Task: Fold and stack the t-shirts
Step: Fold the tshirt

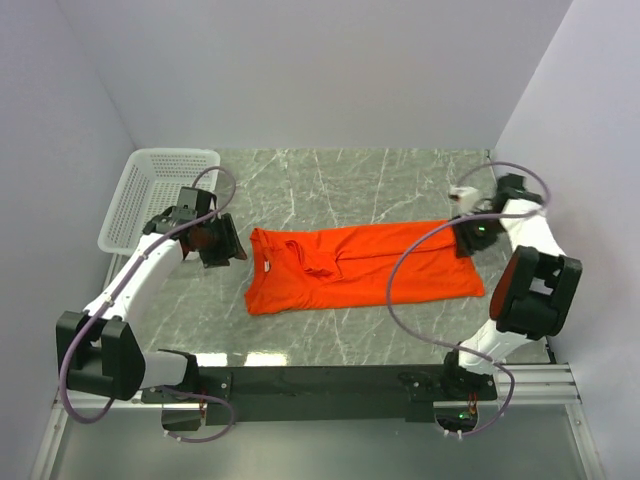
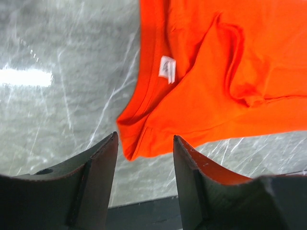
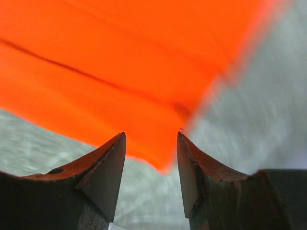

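One orange-red t-shirt (image 1: 360,268) lies on the grey marble table, folded lengthwise into a long band, collar end at the left. My left gripper (image 1: 222,246) is open just left of the collar end. In the left wrist view the collar corner (image 2: 139,139) with its white neck label (image 2: 167,69) sits just beyond the open left gripper (image 2: 145,139). My right gripper (image 1: 463,232) is open at the shirt's far right corner. In the right wrist view that hem corner (image 3: 163,158) lies between the open fingers (image 3: 112,158) of the right gripper (image 3: 151,136), not pinched.
A white mesh basket (image 1: 150,195) stands at the far left, right behind my left arm. White walls close in the table on three sides. A black rail (image 1: 330,380) runs along the near edge.
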Action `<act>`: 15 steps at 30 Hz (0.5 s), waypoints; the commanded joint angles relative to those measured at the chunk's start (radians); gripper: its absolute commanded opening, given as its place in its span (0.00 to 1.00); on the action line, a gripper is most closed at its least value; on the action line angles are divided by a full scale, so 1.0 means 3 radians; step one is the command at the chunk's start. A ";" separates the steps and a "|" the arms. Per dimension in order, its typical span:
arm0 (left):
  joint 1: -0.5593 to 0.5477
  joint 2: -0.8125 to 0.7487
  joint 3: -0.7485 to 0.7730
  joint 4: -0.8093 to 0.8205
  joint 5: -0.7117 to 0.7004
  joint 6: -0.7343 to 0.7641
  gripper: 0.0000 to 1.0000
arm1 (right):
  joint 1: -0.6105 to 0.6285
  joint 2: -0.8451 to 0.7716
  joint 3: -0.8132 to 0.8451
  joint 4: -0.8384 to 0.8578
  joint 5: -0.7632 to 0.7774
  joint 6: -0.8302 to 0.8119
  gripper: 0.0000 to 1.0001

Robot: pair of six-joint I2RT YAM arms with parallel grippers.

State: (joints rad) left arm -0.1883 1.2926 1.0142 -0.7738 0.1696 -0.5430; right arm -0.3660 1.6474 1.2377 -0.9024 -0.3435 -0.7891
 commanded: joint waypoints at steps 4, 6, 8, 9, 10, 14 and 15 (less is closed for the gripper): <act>0.0014 -0.0269 -0.0205 0.0544 0.0028 -0.0158 0.57 | 0.1473 -0.0500 -0.0147 0.0107 -0.1007 -0.0616 0.53; 0.0019 -0.0402 -0.0251 0.0626 -0.0048 -0.0280 0.59 | 0.2121 -0.0572 -0.0234 0.0368 -0.0942 -0.0516 0.55; 0.0019 -0.0550 -0.0312 0.0703 -0.0100 -0.0368 0.60 | 0.2481 -0.0511 -0.0240 0.0849 -0.0733 -0.0301 0.56; 0.0024 -0.0596 -0.0343 0.0728 -0.0115 -0.0444 0.60 | 0.2670 -0.0349 -0.0133 0.0901 -0.0570 -0.0214 0.57; 0.0024 -0.0642 -0.0404 0.0759 -0.0115 -0.0480 0.60 | 0.2935 -0.0261 -0.0071 0.1043 -0.0482 -0.0137 0.57; 0.0029 -0.0918 -0.0558 0.0688 -0.0187 -0.0593 0.60 | 0.3423 0.0148 0.0169 0.1341 -0.0042 0.0150 0.57; 0.0029 -0.0964 -0.0588 0.0667 -0.0202 -0.0624 0.60 | 0.3480 0.0300 0.0271 0.1356 0.0020 0.0247 0.57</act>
State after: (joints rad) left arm -0.1844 1.0534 0.8673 -0.5919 0.1410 -0.6781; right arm 0.6270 1.6585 1.2465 -0.6060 -0.4553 -0.8089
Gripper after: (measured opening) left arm 0.597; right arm 0.568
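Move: The raised flap on the left half of the t-shirt lies about 42 cm to the right gripper's left, some 2 cm farther out and 8 cm below. The white label is some 14 cm left of the flap and level with it. The shirt's near right corner sits about 7 cm back and 5 cm to the right of the right gripper. From the left gripper the flap is some 9 cm ahead, 20 cm right and 9 cm below. Sweep the empty right gripper fast to the left over the shirt, about 36 cm towards the raised flap, rising a few centimetres on the way and starting to sink again at the end. Swing its wrist some 60 degrees counter-clockwise and keep the fingers open. Lift the open left gripper about 3 cm clear of the shirt's left end, tipping its fingers forward. ##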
